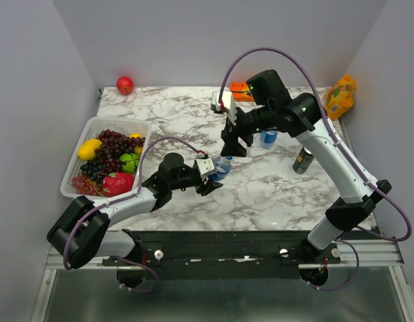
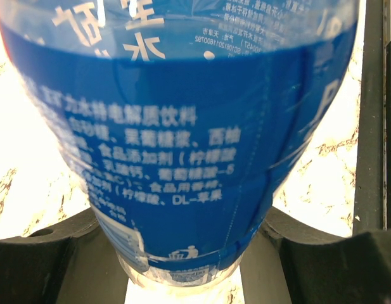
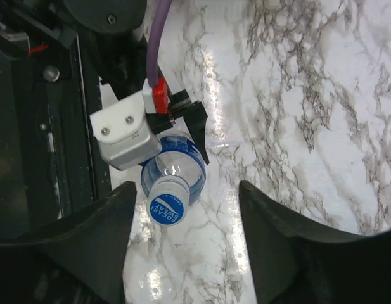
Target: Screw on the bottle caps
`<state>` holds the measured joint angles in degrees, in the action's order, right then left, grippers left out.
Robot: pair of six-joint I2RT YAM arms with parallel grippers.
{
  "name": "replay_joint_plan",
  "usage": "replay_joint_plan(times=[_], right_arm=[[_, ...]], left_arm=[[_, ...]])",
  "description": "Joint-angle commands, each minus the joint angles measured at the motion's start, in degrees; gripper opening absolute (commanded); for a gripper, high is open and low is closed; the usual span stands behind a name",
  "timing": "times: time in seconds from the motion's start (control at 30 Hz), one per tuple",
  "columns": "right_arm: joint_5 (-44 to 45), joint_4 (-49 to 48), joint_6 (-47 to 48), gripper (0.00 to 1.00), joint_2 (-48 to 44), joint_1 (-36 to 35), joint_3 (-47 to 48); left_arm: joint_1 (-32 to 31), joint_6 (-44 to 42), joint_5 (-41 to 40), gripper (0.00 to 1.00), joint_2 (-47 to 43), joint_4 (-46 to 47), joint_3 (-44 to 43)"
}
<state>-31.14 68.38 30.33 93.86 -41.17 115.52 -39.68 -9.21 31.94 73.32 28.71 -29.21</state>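
A clear bottle (image 2: 182,126) with a blue label is held above the marble, and my left gripper (image 2: 182,256) is shut on its lower body. From above, the same bottle (image 1: 223,166) sits in my left gripper (image 1: 216,173), just below my right gripper (image 1: 233,149). A white cap with a blue top (image 3: 166,207) sits on this bottle's neck. My right gripper (image 3: 185,190) hangs over it, open. The cap lies close to the left finger (image 3: 87,244) without touching it. A second bottle (image 1: 268,137) stands behind my right arm, partly hidden.
A dark can (image 1: 302,159) stands left of the right forearm. A white basket (image 1: 92,127) of fruit sits at the table's left edge. A red apple (image 1: 125,84), an orange item (image 1: 241,91) and an orange pack (image 1: 339,97) lie along the back.
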Motion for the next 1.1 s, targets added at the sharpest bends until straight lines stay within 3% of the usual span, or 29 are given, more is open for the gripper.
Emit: replay_joint_plan(times=[0.0, 0.23, 0.77, 1.07], right_arm=[[-3.8, -0.3, 0.5, 0.85, -1.8, 0.2, 5.0], [-2.5, 1.3, 11.7, 0.98, -7.7, 0.1, -9.1], [2.7, -0.1, 16.3, 1.00, -4.7, -2.9, -9.6], [6.4, -1.6, 11.9, 1.00, -4.8, -3.9, -10.4]], left_arm=[[0.3, -1.1, -0.6, 0.00, 0.5, 2.1, -0.1], [0.4, -0.2, -0.6, 0.00, 0.6, 2.7, -0.2], [0.4, 3.0, 1.1, 0.00, 1.7, 3.2, -1.6], [0.4, 4.6, 0.9, 0.00, 2.1, 4.6, -2.0]])
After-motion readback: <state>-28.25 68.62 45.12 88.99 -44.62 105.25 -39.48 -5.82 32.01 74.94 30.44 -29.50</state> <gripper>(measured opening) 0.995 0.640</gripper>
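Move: The capped end of the bottle held by the left hand lies below the open right fingers: the cap is about 9 cm down, 2 cm back and 2 cm to the left of the right hand. From the left hand, the cap is some 9 cm up, 2 cm ahead and 3 cm to the right. The other bottle stands about 17 cm ahead and 14 cm right of the right hand, 22 cm lower; the can is roughly 11 cm ahead, 29 cm right and 27 cm down. The cap on the held bottle is approached from above: the right hand first bobs up about 3 cm, then swings back and rightward while sinking some 6 cm from that peak, easing slightly left again. Its fingers spread fully, tipping steeper and turning counter-clockwise about 10 degrees, to come close over the cap without gripping it. The left hand keeps the bottle gripped, nearly still. ##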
